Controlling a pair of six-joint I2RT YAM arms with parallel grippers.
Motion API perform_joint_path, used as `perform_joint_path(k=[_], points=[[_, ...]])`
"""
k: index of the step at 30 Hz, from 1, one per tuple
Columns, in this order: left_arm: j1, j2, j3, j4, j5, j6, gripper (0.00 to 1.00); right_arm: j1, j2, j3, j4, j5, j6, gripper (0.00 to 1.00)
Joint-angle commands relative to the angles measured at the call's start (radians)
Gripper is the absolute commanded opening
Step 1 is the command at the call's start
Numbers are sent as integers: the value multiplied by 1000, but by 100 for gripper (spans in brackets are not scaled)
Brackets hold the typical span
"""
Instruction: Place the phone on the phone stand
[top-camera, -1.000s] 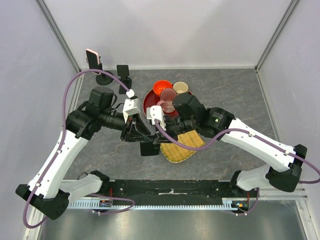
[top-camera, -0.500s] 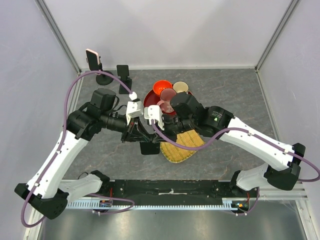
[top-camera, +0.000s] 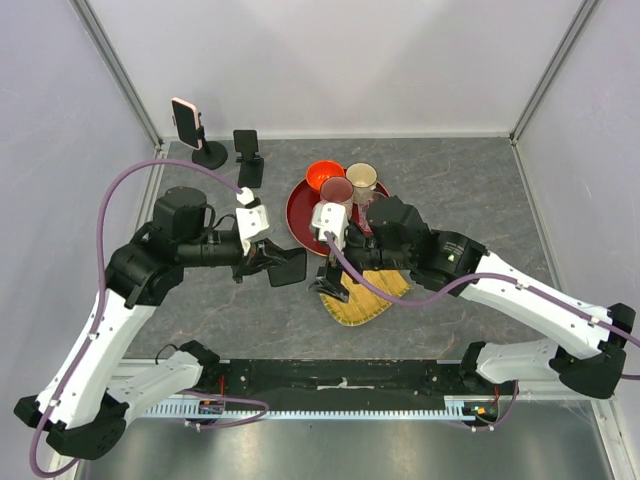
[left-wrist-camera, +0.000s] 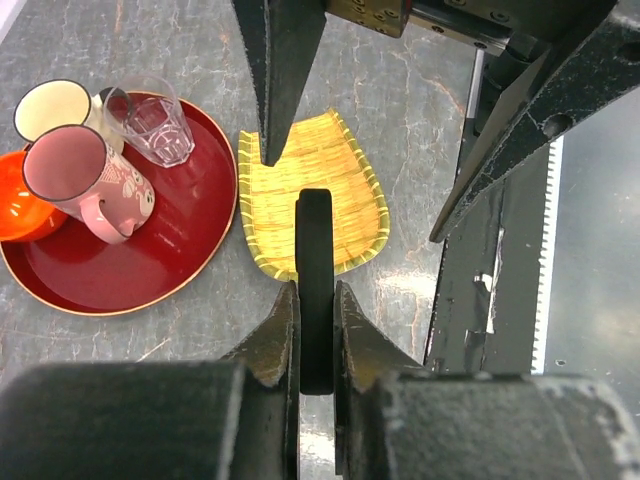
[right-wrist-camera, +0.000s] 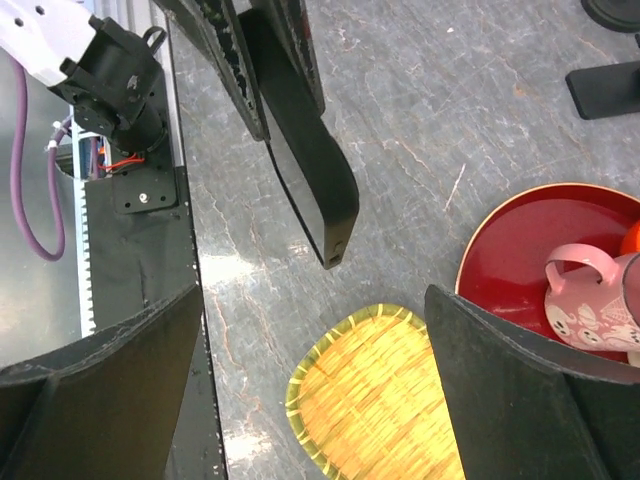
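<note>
A black phone (left-wrist-camera: 314, 260) stands on edge between the fingers of my left gripper (left-wrist-camera: 314, 300), which is shut on its lower end. From above, the phone (top-camera: 290, 267) is held over the table's middle left by the left gripper (top-camera: 272, 265). My right gripper (right-wrist-camera: 315, 380) stands wide open with nothing in it, just right of the phone (right-wrist-camera: 310, 160) and apart from it. A black phone stand (top-camera: 248, 152) sits at the back left. Beside it, a round-based stand (top-camera: 210, 155) carries a pink phone (top-camera: 185, 118).
A yellow woven basket (top-camera: 365, 295) lies under the right gripper (top-camera: 330, 275). Behind it a red tray (top-camera: 300, 212) holds a pink mug (top-camera: 337, 192), a beige cup (top-camera: 361, 178) and an orange bowl (top-camera: 324, 176). A clear glass (left-wrist-camera: 150, 120) also stands on the tray.
The right gripper has opened, let go of the phone and drawn back to the right. The left gripper has closed on the phone and carried it left.
</note>
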Motion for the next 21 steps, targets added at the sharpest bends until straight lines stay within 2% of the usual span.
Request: perform_joint_path(k=[1, 6, 12, 13, 15, 17, 18, 19, 20, 21], points=[[-2, -13, -10, 135, 101, -24, 2, -27, -48, -90, 178, -88, 45, 98], [-2, -33, -20, 170, 192, -44, 2, -67, -103, -241, 388, -179, 106, 93], [-2, -54, -39, 247, 255, -93, 2, -73, -109, -324, 540, -265, 179, 70], [-2, -60, -43, 259, 256, -99, 2, -73, -111, -337, 584, -281, 233, 65], [-2, -63, -54, 291, 264, -123, 2, -75, -122, -378, 682, -323, 272, 62], [-2, -65, -60, 310, 271, -148, 2, -73, -128, -401, 753, -314, 321, 51], [-2, -65, -65, 328, 267, -160, 2, -73, -128, -409, 776, -314, 338, 41], [-2, -65, -67, 340, 253, -172, 2, -75, -128, -412, 796, -312, 352, 18], [-2, -68, -68, 354, 227, -223, 2, -73, -122, -416, 825, -312, 381, 3], [-2, -71, -73, 371, 154, -258, 5, -75, -117, -418, 831, -297, 389, 0]])
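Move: The left hand holds the black phone, whose middle lies about 3 cm to its right and 2 cm below. The empty phone stand is some 43 cm ahead of that hand, 14 left and 27 lower; the pink phone on its stand is about 14 cm left of that stand. From the open right hand the black phone is about 7 cm left and 2 ahead, roughly level; the woven mat is 8 cm ahead, 9 right and 29 below, the red tray 28 cm straight ahead, as low. Down about 3 cm first, then part of the way up again, back and left about 2 cm each, the right hand comes in on the black phone, its fingers tilting up some 20 degrees as they close and pinch the phone's free side. The left hand keeps its hold while it lifts the phone about 3 cm and draws it right and back to meet them. ##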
